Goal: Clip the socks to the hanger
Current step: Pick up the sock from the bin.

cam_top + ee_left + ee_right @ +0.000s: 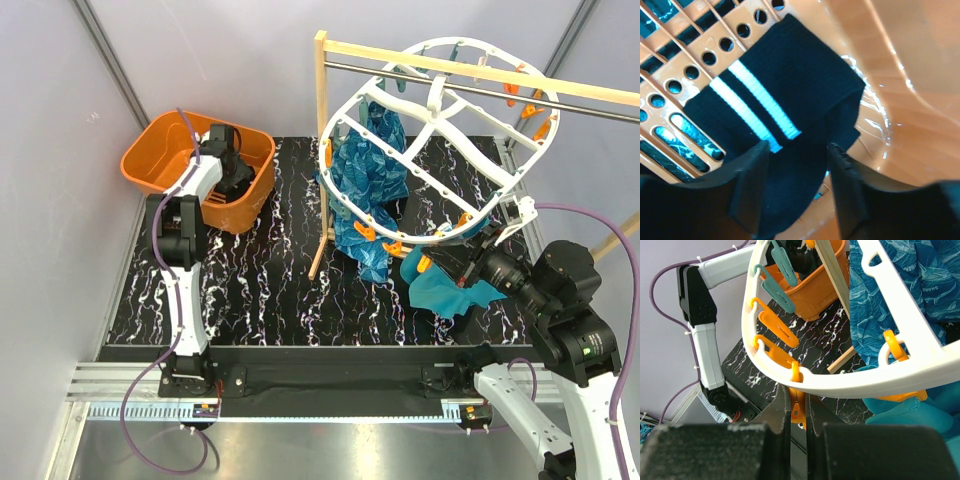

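Note:
A black sock (pixel 790 85) with two white stripes lies on the slotted floor of the orange basket (pixel 920 100). My left gripper (pixel 797 150) reaches down into the basket (pixel 150 160). It stands open, a finger on each side of the sock's lower end. The white oval hanger (pixel 440 130) hangs tilted from the rod at the back right. My right gripper (pixel 798 395) sits just under the hanger's near rim (pixel 865 380), shut on an orange clip (pixel 799 407) that hangs from it. In the top view the right gripper (pixel 450 262) is at the hanger's lower edge.
A blue patterned cloth (pixel 365 170) and a teal cloth (pixel 445 292) hang clipped from the hanger. The wooden rack (pixel 322 150) with its metal rod stands on the black marbled table (pixel 270 280). Grey walls close in the left and the back.

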`<state>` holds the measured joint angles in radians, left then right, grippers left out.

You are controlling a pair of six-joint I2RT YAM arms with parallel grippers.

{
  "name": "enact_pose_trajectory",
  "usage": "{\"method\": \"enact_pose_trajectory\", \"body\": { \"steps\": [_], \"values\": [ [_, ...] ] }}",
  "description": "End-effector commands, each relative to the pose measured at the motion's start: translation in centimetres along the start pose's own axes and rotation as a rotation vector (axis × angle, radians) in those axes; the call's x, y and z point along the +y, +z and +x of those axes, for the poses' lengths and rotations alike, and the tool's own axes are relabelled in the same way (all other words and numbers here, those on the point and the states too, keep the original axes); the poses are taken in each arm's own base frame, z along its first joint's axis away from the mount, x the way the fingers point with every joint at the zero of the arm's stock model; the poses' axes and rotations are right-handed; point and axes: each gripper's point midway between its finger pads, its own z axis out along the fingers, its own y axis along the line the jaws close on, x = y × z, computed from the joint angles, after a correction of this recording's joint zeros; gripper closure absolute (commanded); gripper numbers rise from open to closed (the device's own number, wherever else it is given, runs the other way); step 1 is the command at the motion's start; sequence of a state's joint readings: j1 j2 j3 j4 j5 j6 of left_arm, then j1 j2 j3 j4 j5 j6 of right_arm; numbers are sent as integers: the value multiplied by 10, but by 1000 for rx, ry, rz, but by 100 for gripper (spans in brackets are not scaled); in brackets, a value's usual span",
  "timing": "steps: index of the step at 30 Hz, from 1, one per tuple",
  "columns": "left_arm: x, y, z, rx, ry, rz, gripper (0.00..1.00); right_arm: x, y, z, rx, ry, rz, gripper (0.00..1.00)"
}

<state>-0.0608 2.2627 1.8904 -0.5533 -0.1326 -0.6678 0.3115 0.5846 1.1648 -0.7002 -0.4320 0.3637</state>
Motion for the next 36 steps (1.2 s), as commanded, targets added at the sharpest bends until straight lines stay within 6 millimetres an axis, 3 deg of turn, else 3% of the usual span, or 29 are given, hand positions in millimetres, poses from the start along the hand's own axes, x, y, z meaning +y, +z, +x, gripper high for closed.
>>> {"method": "enact_pose_trajectory", "body": {
  "steps": [1, 4, 7, 8, 10, 12, 15, 19, 26, 27, 36],
  "values": [
    [-5, 3, -9, -32, 6, 0, 50, 0, 3, 2, 18, 13, -3, 100],
    [-5, 10, -5, -23, 16, 6, 56, 0, 3, 1, 16, 13, -7, 100],
    [-8, 11, -7, -28, 28, 23, 69, 1, 4, 1, 17, 13, -8, 100],
    [-11, 7, -11, -37, 34, 33, 78, 1, 3, 1, 19, 14, -9, 100],
    [-18, -3, -21, -58, 41, 58, 86, 0, 4, 1, 21, 14, -6, 100],
    [-28, -22, -38, -93, 50, 98, 100, 1, 3, 1, 19, 12, -7, 100],
    [-42, -62, -67, -168, 49, 157, 100, 1, 4, 1, 19, 12, -9, 100],
    [-46, -114, -95, -258, 24, 226, 100, 0, 5, 2, 19, 16, -10, 100],
    [-48, -151, -106, -292, 6, 351, 100, -1, 6, 4, 23, 19, -8, 100],
    [-41, -153, -114, -302, -6, 362, 100, -1, 7, 4, 25, 17, -11, 100],
    [-47, -185, -129, -358, -10, 459, 100, -2, 6, 5, 24, 21, -6, 100]
  ]
}}
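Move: My open left fingers already straddle the black striped sock at the bin floor; its middle is about 2 cm ahead, 2 cm to the left and 2 cm below. A second striped sock lies roughly 2 cm back and 2 cm right of my fingers, and the orange bin's middle is some 10 cm left and 3 cm ahead. From my waiting right hand, the sock is about 42 cm ahead, 45 cm left and 34 cm lower. My left hand settles barely half a centimetre further into the sock and shuts the fingers from about half open, pinching the cloth. Then I lift fast and nearly straight up, about 19 cm off the bin floor, easing roughly 3 cm left while the wrist tips the fingertips up and outward by some 25 degrees, the grip staying shut. ##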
